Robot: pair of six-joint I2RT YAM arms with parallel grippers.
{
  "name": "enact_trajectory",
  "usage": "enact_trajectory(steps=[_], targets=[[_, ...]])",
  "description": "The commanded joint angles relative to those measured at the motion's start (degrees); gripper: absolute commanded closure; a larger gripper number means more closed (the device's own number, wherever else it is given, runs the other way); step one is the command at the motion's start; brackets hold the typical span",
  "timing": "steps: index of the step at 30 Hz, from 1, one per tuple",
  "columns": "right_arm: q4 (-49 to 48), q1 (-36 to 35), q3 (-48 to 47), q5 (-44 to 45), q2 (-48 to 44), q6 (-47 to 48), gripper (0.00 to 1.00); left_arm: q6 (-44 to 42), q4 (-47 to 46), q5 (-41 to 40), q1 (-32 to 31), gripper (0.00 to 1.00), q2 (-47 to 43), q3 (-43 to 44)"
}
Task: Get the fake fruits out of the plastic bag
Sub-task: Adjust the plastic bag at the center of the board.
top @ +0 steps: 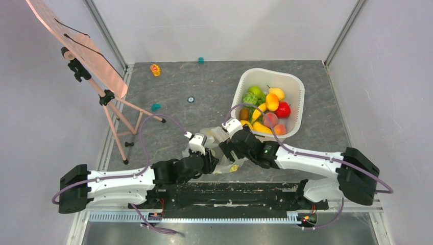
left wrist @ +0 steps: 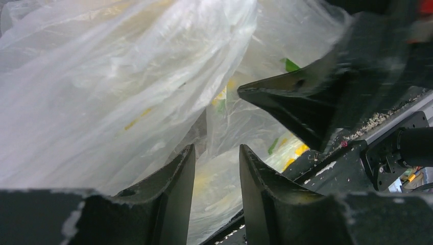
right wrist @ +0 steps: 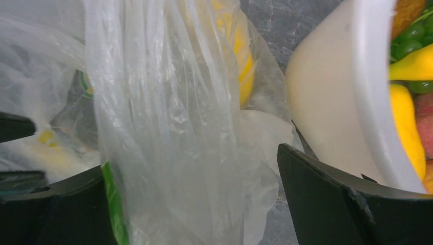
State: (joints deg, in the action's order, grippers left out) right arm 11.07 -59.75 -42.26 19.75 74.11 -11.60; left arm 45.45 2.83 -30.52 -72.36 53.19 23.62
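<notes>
The plastic bag lies crumpled between my two grippers at the table's near middle. My left gripper has its jaws a narrow gap apart with nothing between them. My right gripper is open wide with a hanging fold of the bag between its jaws. One of its black fingers shows in the left wrist view. A yellow fruit shows through the bag. Several fake fruits lie in the white basin.
The basin's wall stands just right of my right gripper. An easel with a pink board stands at far left. A yellow toy, two teal blocks and a small ring lie behind.
</notes>
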Motion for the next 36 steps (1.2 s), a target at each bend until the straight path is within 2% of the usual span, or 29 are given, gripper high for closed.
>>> enact_trajectory(steps=[1, 6, 8, 9, 12, 15, 20, 22, 30, 34, 36], targets=[[-3.47, 0.54, -1.10, 2.24, 4.88, 0.17, 0.02, -1.73, -2.54, -1.57, 0.62, 0.56, -0.57, -0.02], [-4.00, 0.58, -2.12, 6.83, 10.04, 1.42, 0.02, -1.68, -2.64, -1.29, 1.07, 0.56, -0.81, -0.71], [-4.51, 0.59, -2.12, 7.40, 10.86, 1.66, 0.08, -1.59, -2.54, -1.29, 1.32, 0.56, -1.17, -1.18], [-4.78, 0.58, -2.17, 6.94, 10.91, 1.71, 0.15, -1.57, -2.48, -1.33, 1.40, 0.56, -1.46, -1.35], [-5.13, 0.50, -2.25, 3.77, 10.13, 1.66, 0.47, -1.45, -2.05, -1.53, 1.68, 0.56, -2.59, -2.12], [-5.06, -0.08, -1.66, 1.67, 8.00, 0.56, 0.72, -1.50, -1.94, -1.56, 1.87, 0.56, -3.40, -2.52], [-3.17, -4.06, -1.54, -0.47, 3.85, -3.05, 0.97, -2.35, -2.29, -1.04, 1.91, 0.56, -3.33, -1.94], [-1.46, -6.29, -2.47, -0.87, 2.99, -5.12, 1.00, -2.77, -2.62, -0.62, 1.91, 0.56, -3.06, -1.67], [5.74, -13.72, -5.20, -0.75, 1.33, -14.70, 1.00, -2.62, -2.27, 0.55, 1.96, 0.60, -2.68, -1.11], [4.24, -15.85, -3.55, -3.77, -0.56, -17.93, 1.00, -1.15, -1.47, 0.20, 1.93, 0.60, -3.18, -2.03], [2.98, -16.44, -2.45, -4.81, -1.65, -18.54, 0.96, -0.11, -0.87, -0.42, 1.95, 0.60, -3.05, -2.33]])
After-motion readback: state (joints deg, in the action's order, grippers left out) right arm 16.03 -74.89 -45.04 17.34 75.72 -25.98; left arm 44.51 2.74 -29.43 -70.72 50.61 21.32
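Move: A loose fold of the plastic bag hangs between my right hand's wide-open fingers, its middle roughly 1 cm ahead, 1 cm right and 5 cm below. From that hand, the white basket's middle is about 16 cm ahead, 16 cm right and 4 cm lower, while my left gripper is about 5 cm back and 7 cm left. From my left hand, that fold is some 6 cm ahead, 7 cm right and 6 cm lower. I sink my right hand about 5 cm into the hanging plastic and shut the fingers from wide open, pinching the fold. Then I drag it back towards my base and leftwards, roughly 10 cm back and 6 cm left, past my left gripper, rising about 4 cm and tipping the fingers some 10 degrees further down. ##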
